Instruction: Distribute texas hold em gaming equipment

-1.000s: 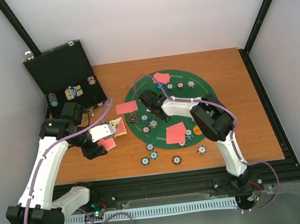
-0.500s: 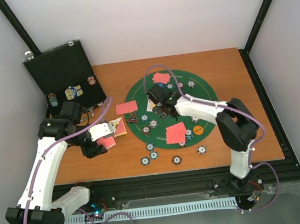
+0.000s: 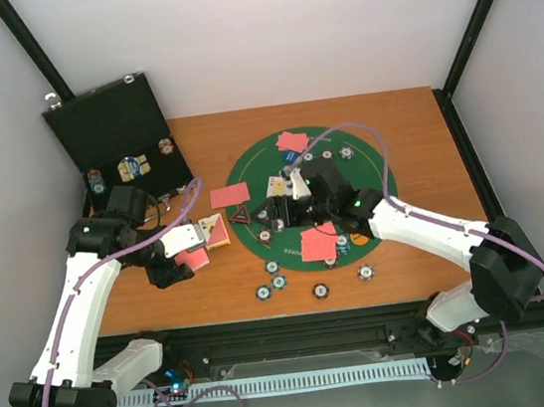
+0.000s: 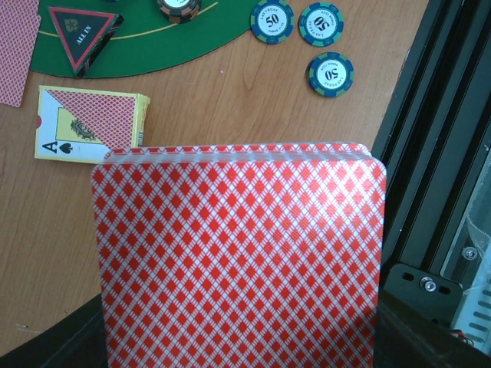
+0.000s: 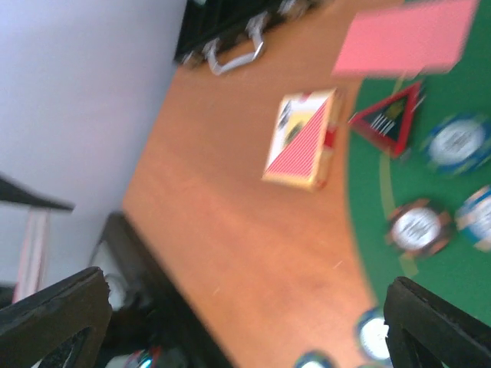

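My left gripper point(image 3: 182, 264) is shut on a stack of red-backed playing cards point(image 4: 238, 253), held above the wood left of the green mat point(image 3: 371, 155); the stack hides its fingers. The card box point(image 4: 92, 123) lies just beyond, and the black red-edged triangle marker point(image 4: 80, 31) sits at the mat's edge. My right gripper point(image 3: 287, 200) hovers over the mat's middle, open and with nothing in it point(image 5: 245, 287). Red cards point(image 3: 320, 241) lie on the mat and on the wood beside it point(image 3: 230, 196). Striped chips point(image 3: 278, 282) lie along the near rim, and the orange button point(image 3: 358, 237) sits on the mat.
The black hinged case point(image 3: 112, 134) stands open at the back left with chips in it. A black frame rail point(image 4: 430, 115) runs along the table's near edge. The right wrist view is blurred; it shows the card box point(image 5: 303, 138) and the triangle marker point(image 5: 387, 119).
The right arm has stretched out and turned its wrist over the mat's middle, and its jaws have opened wide. The left arm and its cards have not moved.
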`<move>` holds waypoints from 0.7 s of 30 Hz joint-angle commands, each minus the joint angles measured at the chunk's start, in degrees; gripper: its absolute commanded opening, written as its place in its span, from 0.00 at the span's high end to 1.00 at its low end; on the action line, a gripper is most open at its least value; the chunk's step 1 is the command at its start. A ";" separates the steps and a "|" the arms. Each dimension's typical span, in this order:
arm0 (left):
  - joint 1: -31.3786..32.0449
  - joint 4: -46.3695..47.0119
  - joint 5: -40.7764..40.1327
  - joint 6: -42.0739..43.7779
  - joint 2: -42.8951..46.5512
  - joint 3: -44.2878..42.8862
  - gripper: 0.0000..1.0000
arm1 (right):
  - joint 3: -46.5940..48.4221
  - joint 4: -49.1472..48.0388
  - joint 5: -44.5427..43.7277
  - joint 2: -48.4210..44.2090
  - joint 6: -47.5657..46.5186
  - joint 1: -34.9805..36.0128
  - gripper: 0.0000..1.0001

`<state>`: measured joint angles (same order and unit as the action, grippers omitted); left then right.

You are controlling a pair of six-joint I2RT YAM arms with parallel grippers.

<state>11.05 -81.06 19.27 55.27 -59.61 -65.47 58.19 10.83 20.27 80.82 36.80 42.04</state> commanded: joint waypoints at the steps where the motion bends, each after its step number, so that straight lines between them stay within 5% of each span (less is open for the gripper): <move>1: 0.22 -0.09 0.67 -0.24 1.17 -1.16 0.73 | -3.80 -9.46 11.93 -1.25 13.74 4.66 0.04; 21: 0.28 0.55 0.32 -0.64 0.80 -0.80 0.73 | 0.47 -27.41 13.10 11.03 25.64 17.27 0.07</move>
<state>11.05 -80.95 19.18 55.24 -59.40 -65.39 54.65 -11.33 32.38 88.99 60.20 57.45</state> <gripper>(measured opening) 0.681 0.931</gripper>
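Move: The deck I still hold in my left fingers lies about 16 cm to the left of my empty right hand, some 8 cm back and at nearly its height; for my left hand it is right between the pads. Down on the table, about 19 cm below my right hand, the card box lies 13 cm left and 9 cm ahead. The ALL IN triangle is 7 cm left and 12 cm ahead, and the nearest 50 chip 4 cm back and 1 cm left. I swing my right hand away from the dealt face-up cards towards the deck in my left hand. It goes back and left together for about 10 cm back, then carries on straight left, 10 cm in all, at nearly level height. On the way I turn the wrist some 30 degrees so the wide-open fingers point left, across at the deck's edge. My left hand holds the deck still. ##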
